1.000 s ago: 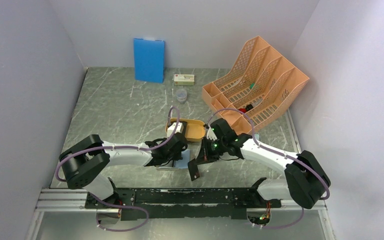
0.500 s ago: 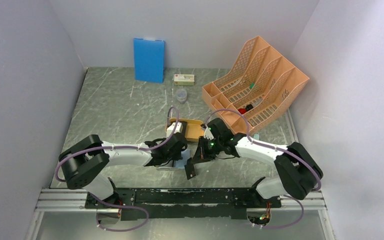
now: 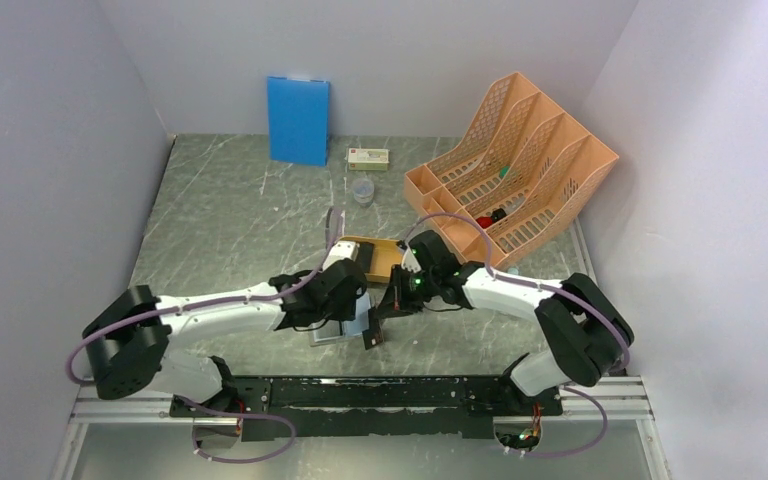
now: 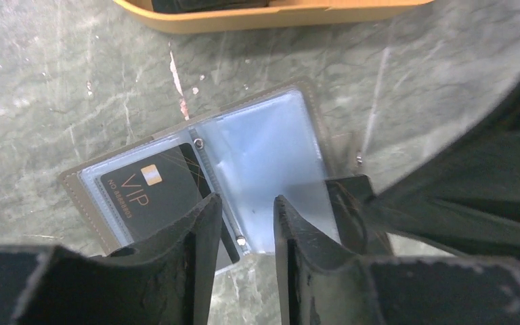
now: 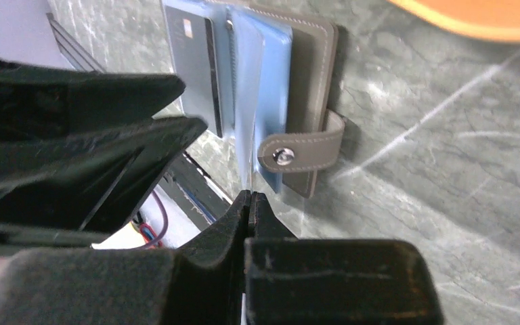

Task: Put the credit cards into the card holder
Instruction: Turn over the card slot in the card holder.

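The grey card holder (image 4: 264, 149) lies open on the table, pale blue pockets up. A black VIP credit card (image 4: 152, 193) sits in its left pocket. Just above the holder's near edge my left gripper (image 4: 247, 203) stands open, with nothing between its fingers. My right gripper (image 5: 250, 196) is shut on a black card, beside the snap strap (image 5: 284, 157), and holds that card on edge. From above, both grippers meet over the holder (image 3: 340, 328). Dark flat shapes show in the tray at the left wrist view's top edge.
A mustard-yellow tray (image 3: 385, 258) lies just behind the holder. An orange file rack (image 3: 510, 150) stands at the back right. A blue board (image 3: 298, 120) leans on the back wall, with a small white box (image 3: 368, 157) and a clear cup (image 3: 362, 190) near it.
My left jaws have parted and the left arm has swung, its elbow moving out to the left. The right gripper has shifted left, closer over the holder.
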You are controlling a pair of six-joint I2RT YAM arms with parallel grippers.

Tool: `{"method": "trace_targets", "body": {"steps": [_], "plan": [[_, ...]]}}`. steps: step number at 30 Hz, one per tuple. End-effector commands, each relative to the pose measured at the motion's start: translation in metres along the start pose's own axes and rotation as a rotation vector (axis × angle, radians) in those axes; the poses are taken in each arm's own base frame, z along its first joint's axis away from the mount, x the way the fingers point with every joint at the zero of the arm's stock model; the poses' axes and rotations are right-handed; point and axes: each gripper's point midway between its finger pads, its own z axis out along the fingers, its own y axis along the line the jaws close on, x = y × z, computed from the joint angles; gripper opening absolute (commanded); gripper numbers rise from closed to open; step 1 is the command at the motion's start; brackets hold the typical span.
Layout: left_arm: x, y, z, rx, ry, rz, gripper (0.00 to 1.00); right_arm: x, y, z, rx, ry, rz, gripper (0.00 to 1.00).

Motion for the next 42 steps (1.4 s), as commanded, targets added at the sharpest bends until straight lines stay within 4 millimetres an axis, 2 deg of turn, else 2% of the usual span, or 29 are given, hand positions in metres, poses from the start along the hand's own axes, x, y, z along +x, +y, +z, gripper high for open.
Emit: {"method": "trace_targets", "body": {"steps": [1, 6, 12, 20, 24, 27, 31, 36, 38, 42], "plan": [[-0.018, -0.009, -0.028, 0.048, -0.029, -0.008, 0.41, -0.017, 0.019, 0.005, -0.045, -0.029, -0.038, 0.0], [-0.027, 0.007, -0.047, 0.014, -0.075, -0.044, 0.41, -0.02, 0.029, 0.014, -0.048, -0.012, -0.063, 0.0], [-0.012, 0.035, -0.05, -0.018, -0.107, -0.114, 0.41, -0.022, 0.042, 0.032, -0.057, 0.019, -0.087, 0.0], [-0.012, 0.047, -0.056, 0.002, -0.172, -0.203, 0.41, -0.02, 0.047, 0.058, -0.035, 0.07, -0.109, 0.0], [-0.012, 0.05, -0.05, -0.019, -0.182, -0.193, 0.41, -0.017, 0.051, 0.064, -0.033, 0.088, -0.125, 0.0], [-0.006, 0.059, -0.039, -0.078, -0.163, -0.186, 0.38, -0.019, 0.058, 0.059, -0.044, 0.083, -0.136, 0.0], [-0.004, 0.074, -0.035, -0.15, -0.157, -0.214, 0.36, -0.028, 0.06, 0.038, -0.021, 0.025, -0.16, 0.0], [-0.001, 0.094, -0.034, -0.169, -0.167, -0.284, 0.36, -0.045, 0.036, 0.009, 0.006, -0.07, -0.115, 0.0], [0.005, 0.101, -0.03, -0.174, -0.149, -0.31, 0.36, -0.046, 0.027, 0.006, -0.006, -0.076, -0.091, 0.0], [0.022, 0.115, -0.02, -0.2, -0.094, -0.35, 0.35, -0.04, 0.026, 0.012, -0.054, -0.051, -0.076, 0.0]]}}
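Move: Beneath the left hand, about 4 cm down, lies the open card holder, its middle some 2 cm ahead and 2 cm left; the VIP card in its left pocket is about 5 cm left and 1 cm ahead. For the right hand, which holds a black card, the clear sleeve page to be turned is roughly 6 cm left, 2 cm back and 4 cm down. The tan tray is about 9 cm ahead of the right hand and 3 cm left. Sweeping left about 8 cm, the right hand keeps its grip on the black card, already tucked under the sleeve page's free edge, and carries the page over the spine, then comes back right some 5 cm while rising and reaching forward. The open left hand first lifts about 5 cm clear, then swings left past the VIP card and sinks beside the holder's left edge, turning counter-clockwise some 20 degrees. ##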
